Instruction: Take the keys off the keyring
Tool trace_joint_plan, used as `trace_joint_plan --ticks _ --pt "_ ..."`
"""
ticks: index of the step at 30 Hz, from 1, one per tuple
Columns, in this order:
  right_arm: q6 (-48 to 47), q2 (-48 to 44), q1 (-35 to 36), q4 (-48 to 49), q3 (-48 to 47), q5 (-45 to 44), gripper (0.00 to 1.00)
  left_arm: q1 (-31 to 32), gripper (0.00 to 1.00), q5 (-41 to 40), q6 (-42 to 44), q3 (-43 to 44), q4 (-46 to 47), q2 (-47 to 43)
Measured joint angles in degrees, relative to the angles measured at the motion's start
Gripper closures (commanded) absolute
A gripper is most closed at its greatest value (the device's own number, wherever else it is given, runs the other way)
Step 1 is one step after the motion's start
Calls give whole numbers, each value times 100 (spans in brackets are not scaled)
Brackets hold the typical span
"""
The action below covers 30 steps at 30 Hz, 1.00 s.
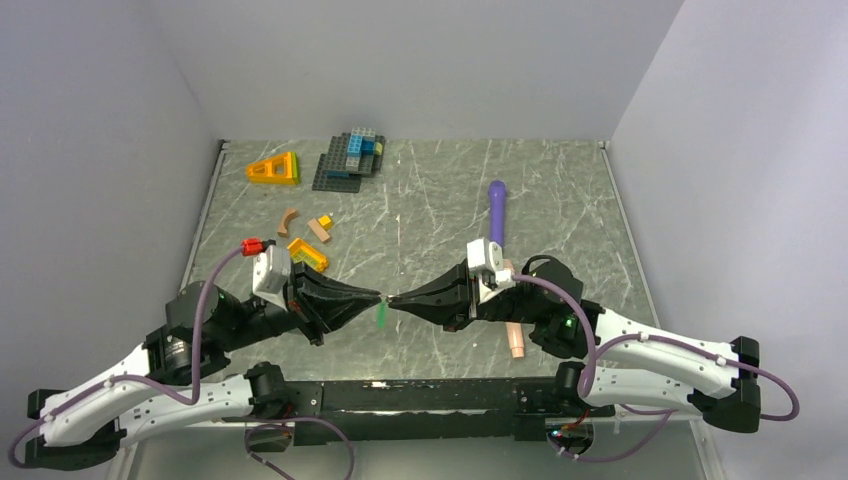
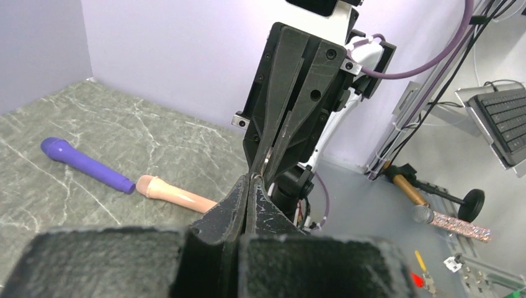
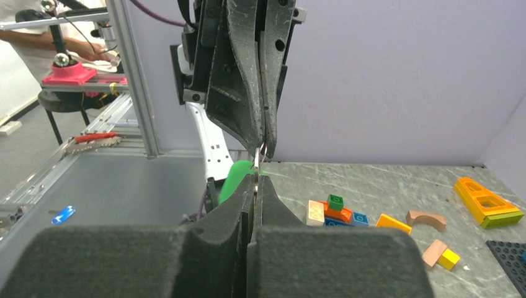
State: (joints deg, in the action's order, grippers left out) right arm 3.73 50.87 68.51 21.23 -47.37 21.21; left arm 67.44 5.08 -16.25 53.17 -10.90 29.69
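Observation:
My two grippers meet tip to tip above the middle of the table. The left gripper [image 1: 377, 297] and the right gripper [image 1: 394, 300] are both shut, pinching a thin metal keyring [image 3: 261, 151] between them. The green-headed key [image 1: 381, 316] hangs just below the tips; in the right wrist view it [image 3: 234, 177] sits left of my right gripper [image 3: 256, 179]. From the left wrist, a sliver of the ring [image 2: 265, 160] shows above my left gripper [image 2: 251, 180]. The brass-coloured key cannot be made out.
A purple cylinder [image 1: 497, 210] and a peach one [image 1: 516, 340] lie by the right arm. Toy bricks sit at the back left: an orange wedge [image 1: 273, 168], a dark plate with blue bricks [image 1: 349, 160] and small loose pieces [image 1: 306, 238].

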Motion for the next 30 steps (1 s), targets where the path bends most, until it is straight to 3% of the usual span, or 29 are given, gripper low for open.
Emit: trace_joint_plan --ticks 11,16,20,22,26,30 --pt "256 -107 -7 752 313 -59 100 -17 100 -922 -1043 -1749 2411 -1126" --pt "293 -125 -7 922 321 -57 100 -24 97 -1285 -1355 -2142 3211 -1121" --pt "289 -225 -7 745 321 -22 100 -24 60 -1211 -1154 -1399 2570 -789" --pt "273 -304 -7 560 313 9 100 -24 48 -1088 -949 -809 2096 -610" --pt "208 -400 -7 -44 164 98 100 -24 36 -885 -470 367 855 -389" --pt "127 -385 -7 -706 -116 291 100 -24 32 -496 92 1281 -323 -120"
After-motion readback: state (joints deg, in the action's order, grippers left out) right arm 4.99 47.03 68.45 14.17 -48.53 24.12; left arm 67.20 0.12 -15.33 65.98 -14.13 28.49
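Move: Between the facing fingertips, the keyring lies barely 1 cm to the left hand's right and 1 cm to the right hand's left, level with both. Its green tag hangs about 3 cm below the left hand, roughly 1 cm back and 1 cm right; from the right hand, 3 cm below, 1 cm back and 1 cm left. Far below, some 36 cm down, the brick pile sits about 13 cm ahead and 24 cm left of the left hand. Drawing away from the keyring, the left hand goes about 3 cm left and 2 cm forward, its fingertips tipping up some 25 degrees; it then lets go and opens wide, rising about 7 cm more, coming back again and partly levelling. The right keeps its pinch on the ring, bobs up and back down, and eases a couple of centimetres back and right. ##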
